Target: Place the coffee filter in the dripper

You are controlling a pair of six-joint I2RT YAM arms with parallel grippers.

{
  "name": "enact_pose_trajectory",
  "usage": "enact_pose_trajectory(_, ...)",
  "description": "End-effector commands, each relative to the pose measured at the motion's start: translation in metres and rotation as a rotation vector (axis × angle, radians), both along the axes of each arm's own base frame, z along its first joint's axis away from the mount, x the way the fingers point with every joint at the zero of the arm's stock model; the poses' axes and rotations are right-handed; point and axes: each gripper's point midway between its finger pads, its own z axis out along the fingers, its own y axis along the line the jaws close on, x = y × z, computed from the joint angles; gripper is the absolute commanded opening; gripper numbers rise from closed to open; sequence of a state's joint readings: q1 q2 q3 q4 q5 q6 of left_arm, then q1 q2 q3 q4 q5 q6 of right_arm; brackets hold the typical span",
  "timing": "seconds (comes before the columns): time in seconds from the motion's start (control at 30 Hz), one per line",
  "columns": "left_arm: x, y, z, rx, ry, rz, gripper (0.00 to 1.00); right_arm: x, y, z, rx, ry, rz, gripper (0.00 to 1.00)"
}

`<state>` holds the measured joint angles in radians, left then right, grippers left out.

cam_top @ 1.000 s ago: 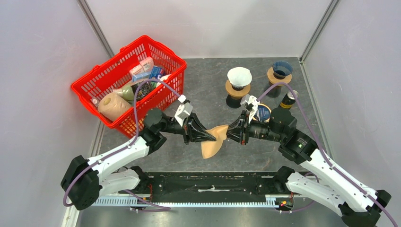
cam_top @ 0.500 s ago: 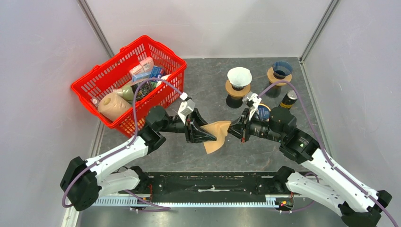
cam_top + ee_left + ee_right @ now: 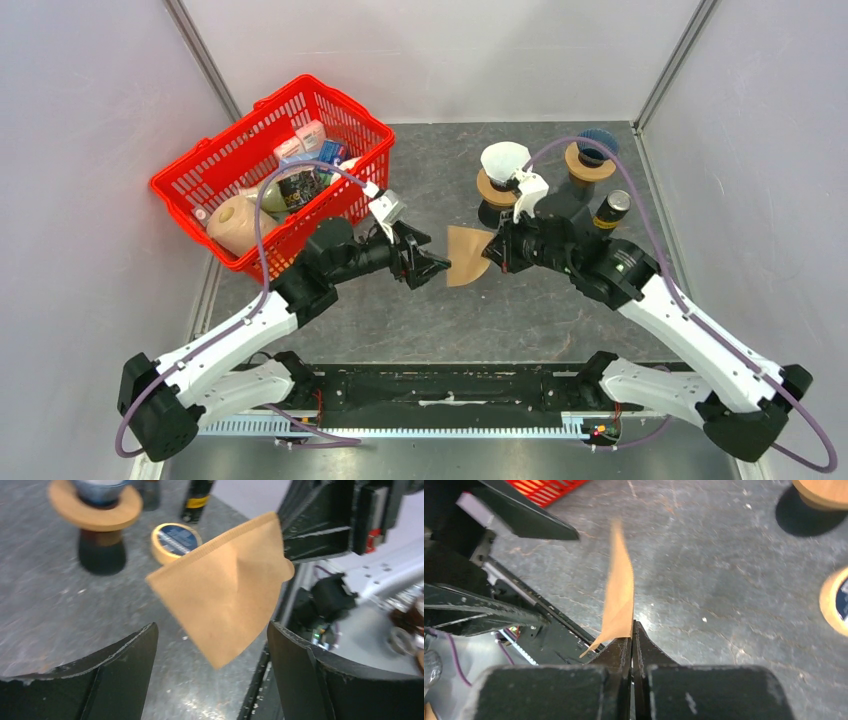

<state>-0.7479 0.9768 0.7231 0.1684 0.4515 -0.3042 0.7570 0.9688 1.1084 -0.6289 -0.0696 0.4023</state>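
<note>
A brown paper coffee filter [image 3: 465,255] hangs in the air over the middle of the table, pinched at its right edge by my right gripper [image 3: 490,255], which is shut on it. The right wrist view shows the filter [image 3: 620,595] edge-on, rising from the closed right gripper [image 3: 632,625]. My left gripper [image 3: 432,268] is open just left of the filter and apart from it. In the left wrist view the filter [image 3: 230,585] floats ahead of the spread left gripper [image 3: 212,632]. A white dripper [image 3: 505,162] on a wooden collar stands behind, and a blue dripper [image 3: 596,146] further right.
A red basket [image 3: 215,165] full of groceries sits at the back left. A tape roll [image 3: 175,540] and a dark bottle [image 3: 610,210] lie near the drippers, partly behind my right arm. Grey walls close in on both sides.
My left gripper has opened and let go of the filter. The right gripper now holds it alone and has carried it back toward the drippers.
</note>
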Motion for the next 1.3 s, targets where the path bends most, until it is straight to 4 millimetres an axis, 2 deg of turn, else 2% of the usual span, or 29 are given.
enact_pose_trajectory(0.0,0.034,0.030,-0.006,0.142,-0.039,0.250,0.87,0.013,-0.019,-0.008,-0.085,0.111,-0.187,0.00)
enact_pose_trajectory(0.2,0.015,0.015,0.001,0.128,-0.116,0.177,0.88,0.020,-0.015,-0.010,-0.123,0.237,-0.279,0.00)
enact_pose_trajectory(0.37,0.002,-0.011,0.007,0.102,-0.160,0.102,0.88,0.022,-0.009,-0.006,-0.097,0.286,-0.315,0.00)
enact_pose_trajectory(0.63,0.014,-0.034,0.010,0.076,-0.193,0.235,0.88,0.020,0.003,-0.011,-0.072,0.344,-0.297,0.00)
enact_pose_trajectory(0.8,0.025,-0.033,0.004,0.102,-0.192,0.325,0.81,0.019,0.006,-0.012,-0.067,0.350,-0.277,0.00)
enact_pose_trajectory(0.93,0.026,-0.036,0.002,0.109,-0.188,0.331,0.68,0.018,0.008,-0.011,-0.064,0.346,-0.259,0.00)
enact_pose_trajectory(1.17,0.028,-0.040,-0.003,0.130,-0.192,0.321,0.62,0.018,0.011,-0.009,-0.061,0.335,-0.235,0.00)
enact_pose_trajectory(1.27,0.027,-0.045,-0.006,0.138,-0.188,0.302,0.52,0.019,0.013,-0.007,-0.056,0.332,-0.229,0.00)
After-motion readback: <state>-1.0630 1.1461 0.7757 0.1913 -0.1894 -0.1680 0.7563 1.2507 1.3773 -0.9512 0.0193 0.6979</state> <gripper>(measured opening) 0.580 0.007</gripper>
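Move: The brown coffee filter's middle hangs about 6 cm to the left hand's right, level fore and aft, some 2 cm lower. From the right hand, which already pinches it, the filter reaches about 5 cm left and 1 cm back, 2 cm lower. The carafe stand with the white filter is some 20 cm ahead of the left hand and 15 cm right; the round tin about 14 cm ahead, 29 cm right. Left hand eases about 5 cm right and down, partly closing around the filter the right hand lowers and tips. ##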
